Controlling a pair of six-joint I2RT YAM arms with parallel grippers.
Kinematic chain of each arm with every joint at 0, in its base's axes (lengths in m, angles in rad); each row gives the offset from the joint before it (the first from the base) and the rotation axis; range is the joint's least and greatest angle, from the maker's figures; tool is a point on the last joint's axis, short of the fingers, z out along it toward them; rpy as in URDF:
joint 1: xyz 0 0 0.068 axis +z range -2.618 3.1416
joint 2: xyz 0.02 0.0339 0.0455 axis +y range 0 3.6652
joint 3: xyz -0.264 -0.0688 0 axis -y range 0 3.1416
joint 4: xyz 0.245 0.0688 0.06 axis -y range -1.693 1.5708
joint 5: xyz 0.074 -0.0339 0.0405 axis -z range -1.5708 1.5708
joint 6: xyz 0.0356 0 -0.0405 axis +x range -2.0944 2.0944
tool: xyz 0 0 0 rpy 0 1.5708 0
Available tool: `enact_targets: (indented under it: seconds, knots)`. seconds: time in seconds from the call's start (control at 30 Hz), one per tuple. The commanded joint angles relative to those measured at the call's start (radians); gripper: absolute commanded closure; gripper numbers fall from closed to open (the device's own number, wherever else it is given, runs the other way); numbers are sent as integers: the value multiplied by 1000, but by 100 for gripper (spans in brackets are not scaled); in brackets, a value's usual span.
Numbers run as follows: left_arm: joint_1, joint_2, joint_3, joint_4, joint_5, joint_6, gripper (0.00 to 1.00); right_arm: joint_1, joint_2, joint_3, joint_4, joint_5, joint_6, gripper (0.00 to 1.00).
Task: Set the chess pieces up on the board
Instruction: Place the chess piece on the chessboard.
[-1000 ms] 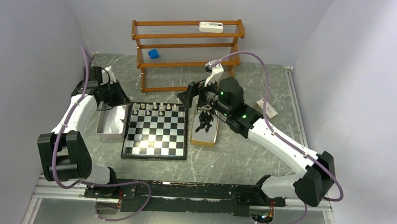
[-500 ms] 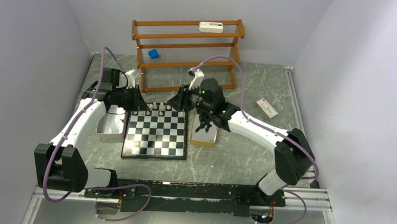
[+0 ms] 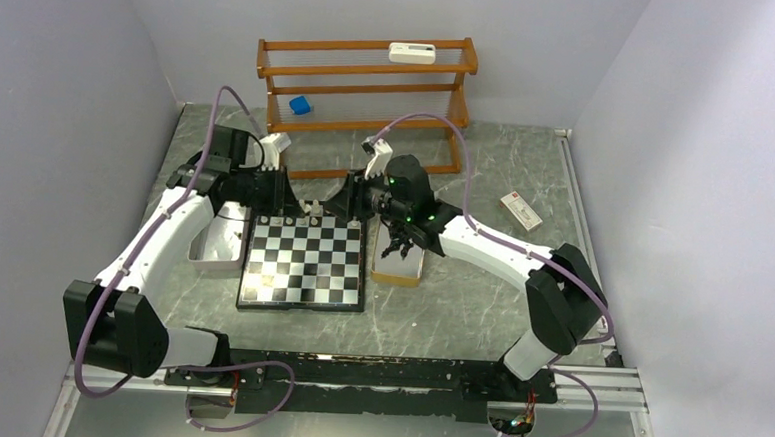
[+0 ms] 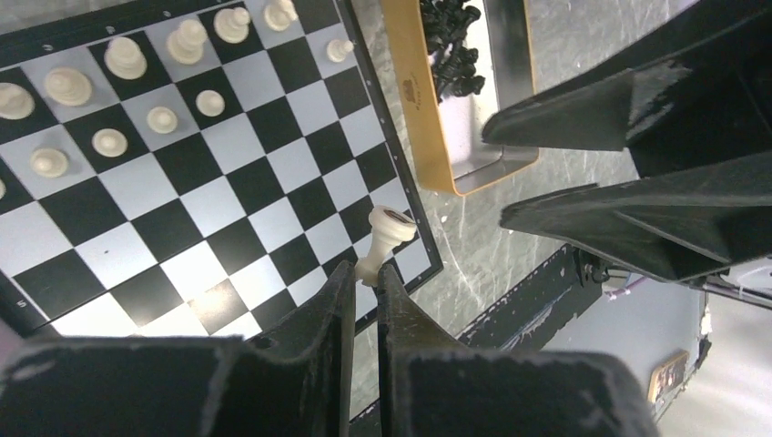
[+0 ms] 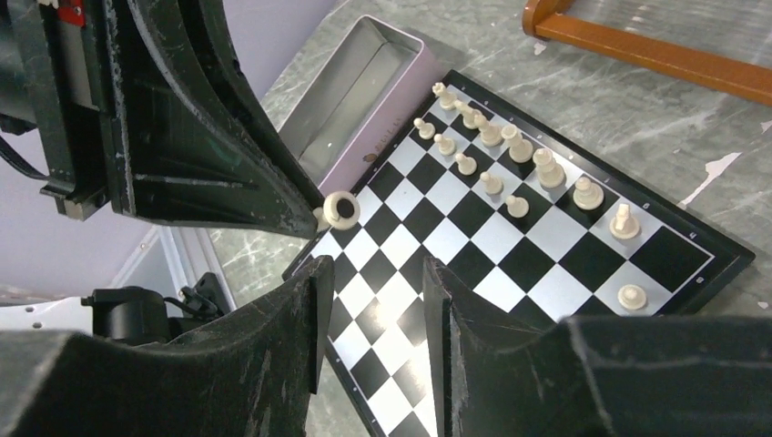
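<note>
The board (image 3: 304, 262) lies between two trays, with cream chess pieces (image 4: 118, 100) in two rows along its far edge. My left gripper (image 4: 364, 269) is shut on the top of a cream piece (image 4: 389, 232), held in the air over the middle of the board's far edge. Its round base (image 5: 343, 209) points at my right gripper (image 5: 371, 273). That gripper is open with nothing between its fingers and hovers a short way from the piece. Black pieces (image 4: 451, 45) lie heaped in the yellow-rimmed tray (image 3: 398, 269) right of the board.
A silver tray (image 3: 214, 249) sits left of the board. Behind stands a wooden rack (image 3: 363, 125) with a blue block (image 3: 300, 105) and a white device (image 3: 412, 52). A small card (image 3: 521, 211) lies on the table at the right.
My left arm has swung right from the silver tray to the board's far edge, carrying the cream piece. My right arm has moved left off the black-piece tray, and its jaws have narrowed.
</note>
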Motion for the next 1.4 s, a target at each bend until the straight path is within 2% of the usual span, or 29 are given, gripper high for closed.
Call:
enact_targets:
  seconds: [0.0,0.03,0.07,0.13,0.27,0.4,0.47,0.6,0.73,0.87,0.97,1.03,1.1,1.17,1.23,1.37]
  knots:
    - [-39,2,28,-28,45,5,85,1,28,43,15,-45,2,54]
    - [-41,5,26,-21,63,3,85,3,31,52,11,-62,-17,50]
    - [-42,11,30,-22,76,5,85,1,31,59,1,-75,-53,40]
    - [-42,26,46,-60,70,10,85,-4,19,65,-21,-73,-178,31]
    - [-43,19,61,-99,46,23,85,-13,-38,97,-79,2,-418,26]
    - [-43,22,98,-163,9,49,85,-13,-96,36,-5,-9,-492,27]
    - [-43,20,110,-179,44,55,85,-11,-105,-4,47,7,-485,30]
    - [-46,6,104,-173,82,43,85,-11,-74,7,33,41,-297,36]
    - [-46,31,163,-230,-14,87,85,-12,-82,6,4,72,-208,37]
    - [-63,69,284,-333,-113,123,85,-12,-151,-80,64,128,-215,37]
    - [-90,77,338,-349,-89,120,84,-12,-152,-81,70,149,-170,39]
    - [-105,74,334,-331,-53,105,84,-10,-142,-52,69,100,-123,42]
    - [-111,62,292,-283,3,93,84,-9,-136,-46,127,-44,-115,41]
    - [-111,57,248,-244,43,81,85,-7,-146,-71,189,-171,-228,33]
    - [-112,65,241,-248,61,86,85,-7,-176,-97,172,-183,-428,27]
    - [-112,69,227,-262,95,107,85,-7,-267,-209,196,-239,-839,22]
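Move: The left hand still holds the white chess piece, its base jutting about 2 cm beyond the tips. The piece is some 4 cm to the right hand's left and 1 cm ahead, about level; the right gripper is about 6 cm to the left hand's right, level with it. From the right hand the lone pawn is some 5 cm ahead, 4 cm right, and the black-pieces box 14 cm right, level; both lie about 15 cm below. The left fingers keep their pinch on the white piece, while the right fingers spread plainly wider facing it, without closing on it. The right hand bobs up, down and up again, about 4 cm higher in the end, drifting right and finally back, its fingers tipping up nearly 30 degrees. The left hand also eases back and right, rises some 4 cm and turns about 10 degrees clockwise. ##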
